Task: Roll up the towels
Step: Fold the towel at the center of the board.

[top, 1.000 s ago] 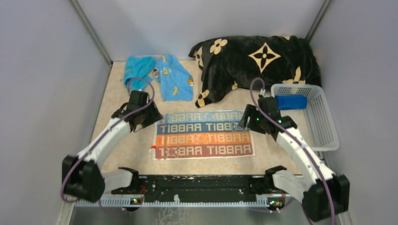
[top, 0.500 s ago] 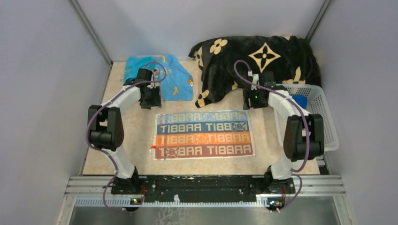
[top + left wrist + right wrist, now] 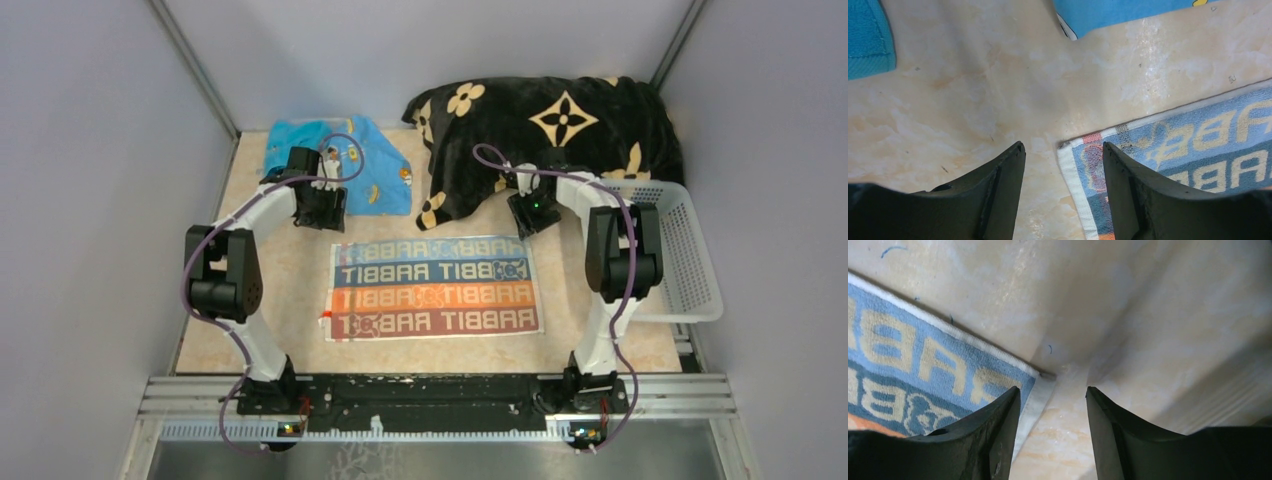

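Observation:
The striped RABBIT towel (image 3: 432, 288) lies flat in the middle of the table. My left gripper (image 3: 325, 220) hovers open over its far left corner. In the left wrist view that gripper (image 3: 1063, 147) straddles the white-edged corner of the striped towel (image 3: 1198, 135), nothing pinched. My right gripper (image 3: 522, 220) is open at the far right corner. In the right wrist view that gripper (image 3: 1053, 390) has the striped towel's (image 3: 923, 365) corner just inside its left finger. A turquoise towel (image 3: 290, 140) and a light blue cartoon-print towel (image 3: 378, 175) lie at the back left.
A large black plush blanket with tan flowers (image 3: 550, 125) is heaped at the back right, just behind my right gripper. A white plastic basket (image 3: 690, 270) stands at the right edge. Grey walls close in the left, right and back sides.
Both arms have stretched away from the near side to the towel's far corners. The right gripper then moved down toward the corner.

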Robot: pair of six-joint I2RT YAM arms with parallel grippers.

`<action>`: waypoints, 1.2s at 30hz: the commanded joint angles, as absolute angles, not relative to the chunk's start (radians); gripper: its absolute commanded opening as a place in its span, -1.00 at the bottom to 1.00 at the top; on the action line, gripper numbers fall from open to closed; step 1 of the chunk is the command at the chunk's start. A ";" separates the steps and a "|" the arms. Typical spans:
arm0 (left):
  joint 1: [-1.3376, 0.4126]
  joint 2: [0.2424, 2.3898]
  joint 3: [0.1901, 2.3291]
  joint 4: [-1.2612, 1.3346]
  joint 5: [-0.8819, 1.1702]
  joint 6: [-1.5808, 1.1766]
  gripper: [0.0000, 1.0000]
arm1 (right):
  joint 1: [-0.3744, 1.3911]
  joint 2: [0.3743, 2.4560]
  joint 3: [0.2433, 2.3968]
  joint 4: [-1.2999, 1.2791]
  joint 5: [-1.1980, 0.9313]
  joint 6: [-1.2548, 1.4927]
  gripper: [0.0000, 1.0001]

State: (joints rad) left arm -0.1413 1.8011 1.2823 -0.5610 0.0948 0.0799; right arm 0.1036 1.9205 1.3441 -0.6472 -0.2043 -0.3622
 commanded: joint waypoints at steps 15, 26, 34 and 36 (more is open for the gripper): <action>-0.135 1.787 1.274 -0.563 0.093 0.129 0.27 | 0.143 1.980 1.403 -0.700 -0.222 -0.511 -0.16; -0.136 1.791 1.268 -0.569 0.088 0.133 0.26 | 0.159 2.050 1.401 -0.766 -0.154 -0.540 -0.41; -0.126 1.807 1.262 -0.570 0.135 0.151 0.25 | 0.159 2.053 1.423 -0.743 -0.106 -0.534 -1.00; -0.125 1.818 1.265 -0.572 0.148 0.160 0.23 | 0.161 2.049 1.425 -0.737 -0.098 -0.534 -1.00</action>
State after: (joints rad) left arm -0.1356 1.8011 1.2678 -0.5629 0.1028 0.1314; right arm 0.1535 1.9949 1.4254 -0.7349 -0.1349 -0.5270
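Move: The towel's far right corner lies practically at the right hand's open fingers, only about 1 cm to the left and 1 cm below. From that hand the towel's middle is some 22 cm left and 12 cm back, the white basket about 27 cm right and 3 cm back, and the black blanket's middle roughly 22 cm ahead and 5 cm right. From the left hand the same corner is about 45 cm right, level ahead, 4 cm below. The right hand settles down about 1 cm, turning some 10 degrees counter-clockwise, and pinches the towel's far right corner. ##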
